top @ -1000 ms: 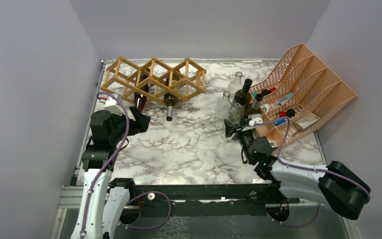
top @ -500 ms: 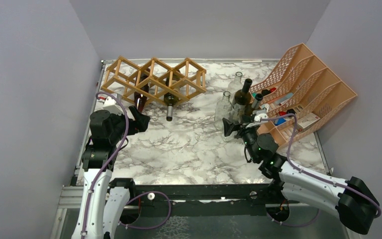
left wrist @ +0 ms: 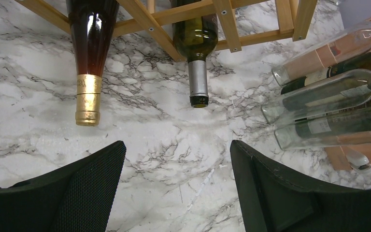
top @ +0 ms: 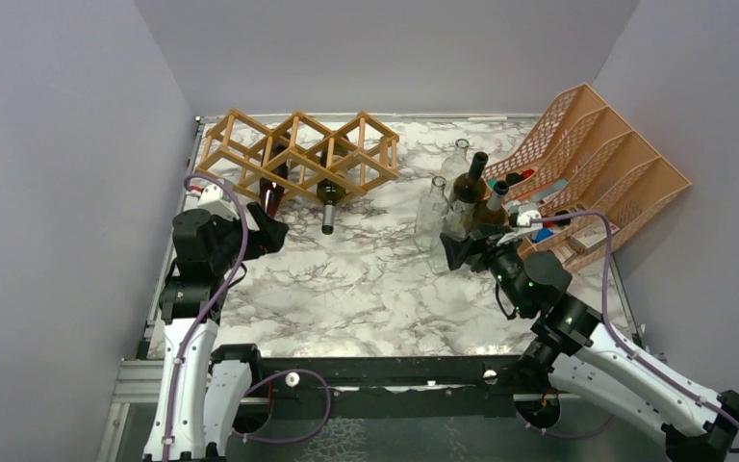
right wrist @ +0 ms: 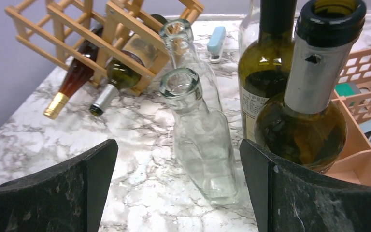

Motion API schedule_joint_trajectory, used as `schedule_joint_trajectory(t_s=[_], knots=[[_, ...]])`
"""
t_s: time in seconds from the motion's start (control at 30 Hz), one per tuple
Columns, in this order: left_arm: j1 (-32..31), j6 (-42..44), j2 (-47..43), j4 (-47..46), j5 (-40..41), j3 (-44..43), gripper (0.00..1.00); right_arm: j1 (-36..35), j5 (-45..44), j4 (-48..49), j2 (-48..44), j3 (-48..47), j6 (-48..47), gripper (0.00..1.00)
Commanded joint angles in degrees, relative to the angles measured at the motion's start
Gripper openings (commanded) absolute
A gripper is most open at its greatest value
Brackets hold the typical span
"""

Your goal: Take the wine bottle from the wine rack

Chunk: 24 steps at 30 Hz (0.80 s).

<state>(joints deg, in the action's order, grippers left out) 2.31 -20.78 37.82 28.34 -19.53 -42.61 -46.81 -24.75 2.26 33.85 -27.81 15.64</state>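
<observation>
The light wooden wine rack [top: 293, 154] lies at the back left of the marble table. Two wine bottles rest in it with their necks toward me: a dark red one with gold foil [top: 271, 197] [left wrist: 89, 58] and a green one with a silver cap [top: 328, 197] [left wrist: 196, 43]. My left gripper [top: 274, 234] [left wrist: 178, 150] hovers open just in front of the two necks, touching neither. My right gripper [top: 450, 252] [right wrist: 178, 150] is open beside a group of upright bottles. A clear glass bottle [right wrist: 200, 140] stands just beyond its spread fingers, and neither finger presses on it.
Upright by the right gripper are another clear bottle [right wrist: 183, 43], a dark green bottle [right wrist: 261, 82] and a silver-foiled bottle [right wrist: 304, 121]. Behind them leans a peach mesh file organizer [top: 606, 164] with small items in it. A blue stapler [right wrist: 216, 43] lies at the back.
The right gripper has opened wide and drawn up and away from the clear bottle, and its arm has swung up and to the right. The left arm has barely moved.
</observation>
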Motion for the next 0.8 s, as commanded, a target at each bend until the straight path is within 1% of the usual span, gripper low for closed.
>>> schedule_joint_trajectory(t_s=[0.0,0.1,0.23,0.37,0.47,0.63,0.77], knots=[[1.43,0.13,0.99,-2.17,-2.73,0.77,0.85,0.22,5.51,-7.31,-3.62,-2.50,-0.68,0.99],[1.85,0.29,2.37,-2.24,-3.53,0.86,0.86,0.22,8.77,-5.88,-4.91,-2.50,-1.64,1.00],[1.87,0.54,5.59,-2.39,-5.49,0.86,0.88,0.22,12.93,-4.45,-4.40,-3.16,-2.89,1.00],[1.35,0.42,11.77,-3.94,-12.75,1.33,0.88,0.22,15.05,-3.57,-3.47,-3.30,-4.17,1.00],[-0.81,-1.64,15.22,-6.76,-15.19,2.21,0.88,0.23,15.65,-3.05,-3.78,-3.43,-4.83,1.00],[-5.80,-7.28,17.68,-14.31,-11.44,5.84,0.88,0.22,16.04,-2.20,-5.81,-2.71,-5.09,1.00],[-8.85,-11.01,22.17,-20.97,-7.86,7.52,0.88,0.22,16.33,-2.92,-7.81,-2.42,-4.56,1.00]])
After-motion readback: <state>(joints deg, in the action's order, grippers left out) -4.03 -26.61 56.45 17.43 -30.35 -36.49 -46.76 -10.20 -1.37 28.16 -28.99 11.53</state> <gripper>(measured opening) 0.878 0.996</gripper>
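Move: The green wine bottle lies in the rack with its silver neck towards the robot; its middle is about 20 cm ahead of the left hand, 11 cm to its right and 11 cm lower, the neck's mouth some 11 cm nearer. The gold-necked bottle lies about level with it, 3 cm left of the hand. The rack's middle is roughly 24 cm ahead and 4 cm right. From the right hand the green bottle is some 20 cm ahead and 30 cm left. Heading for the green bottle's silver neck, the open left hand first eases slightly forward, then sinks about 8 cm while swinging 6 cm right; its fingers tip down some 15 degrees and turn clockwise about as much. No touch yet. The right hand, already wide open, draws back about 3 cm from the standing bottles, drifting left and slightly up as it turns counter-clockwise. ##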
